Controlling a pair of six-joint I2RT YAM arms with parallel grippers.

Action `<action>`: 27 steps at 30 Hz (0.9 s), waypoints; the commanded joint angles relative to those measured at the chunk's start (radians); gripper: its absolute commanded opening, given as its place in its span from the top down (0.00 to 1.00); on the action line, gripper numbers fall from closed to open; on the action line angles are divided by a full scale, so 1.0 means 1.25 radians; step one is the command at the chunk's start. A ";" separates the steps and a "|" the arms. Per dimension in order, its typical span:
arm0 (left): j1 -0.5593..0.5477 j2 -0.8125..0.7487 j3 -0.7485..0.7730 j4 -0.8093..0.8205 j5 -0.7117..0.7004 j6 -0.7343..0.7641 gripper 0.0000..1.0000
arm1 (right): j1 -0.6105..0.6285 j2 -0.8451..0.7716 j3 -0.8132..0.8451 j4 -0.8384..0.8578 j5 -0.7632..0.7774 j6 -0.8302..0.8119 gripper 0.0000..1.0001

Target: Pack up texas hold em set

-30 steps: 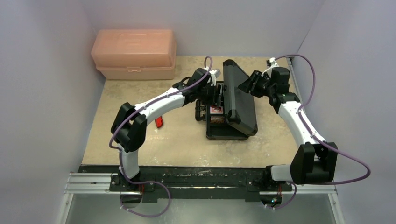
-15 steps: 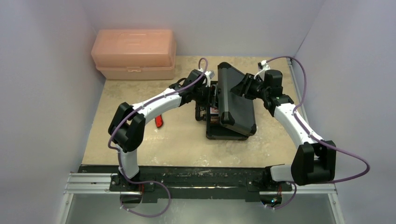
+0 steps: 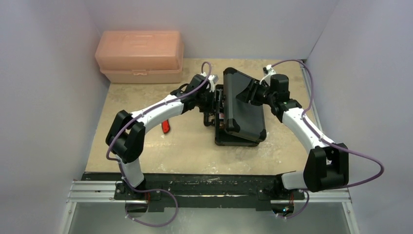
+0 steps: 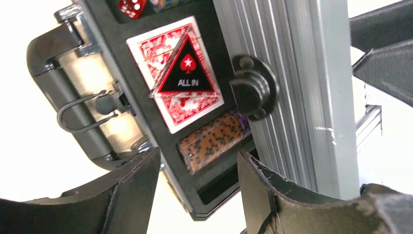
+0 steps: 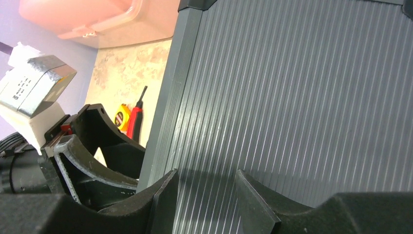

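Observation:
The black case of the texas hold em set lies mid-table, its base [image 3: 234, 139] flat and its ribbed lid [image 3: 243, 109] tilted partway down over it. My right gripper [image 3: 249, 92] is open, and both its fingertips [image 5: 168, 192] rest against the lid's ribbed outer face [image 5: 302, 97]. My left gripper [image 3: 215, 100] is open at the case's left side near the handle [image 4: 53, 83]; its jaws are above the base's left edge. Inside the foam lie a red card deck [image 4: 187, 109] under a black-red "ALL IN" token [image 4: 186, 73], an orange chip stack [image 4: 212, 141] and a red die [image 4: 130, 6].
A large peach plastic box [image 3: 140, 56] stands at the back left. A red screwdriver [image 3: 166, 127] lies left of the case, under my left arm, with a small yellow item [image 5: 121, 117] beside it. Walls close in on both sides.
The lid has swung leftward and lower over the base, with my right gripper following it. My left gripper has shifted a little left and back.

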 commanded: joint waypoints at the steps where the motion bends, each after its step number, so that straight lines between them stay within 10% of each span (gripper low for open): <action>1: 0.007 -0.098 -0.061 0.106 0.020 0.017 0.41 | 0.037 0.024 -0.012 -0.010 -0.022 0.001 0.50; 27: 0.117 -0.310 -0.324 0.112 -0.085 0.047 0.43 | 0.073 0.086 0.103 -0.085 -0.004 -0.017 0.50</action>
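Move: The poker case's half-lowered lid has its middle about 4 cm back from the right hand and 4 cm below, neither left nor right of it. From the left hand, beside the lid's raised edge, that middle is some 11 cm right, 2 cm back and about level. The case's handle lies 4 cm left, 5 cm back and 8 cm below the left hand; the red-backed cards are 3 cm right, 5 cm back and 8 cm below. The case lid is pushed down and to the left by the right fingers, already against its top: about 4.5 cm down and 2.5 cm left with a slight downward tip, then that hand rises some 2 cm. Meanwhile the left hand draws out sideways about 11 cm to the left, away from the lid's edge and out past the handle, turning a little counter-clockwise, fingers staying open. ##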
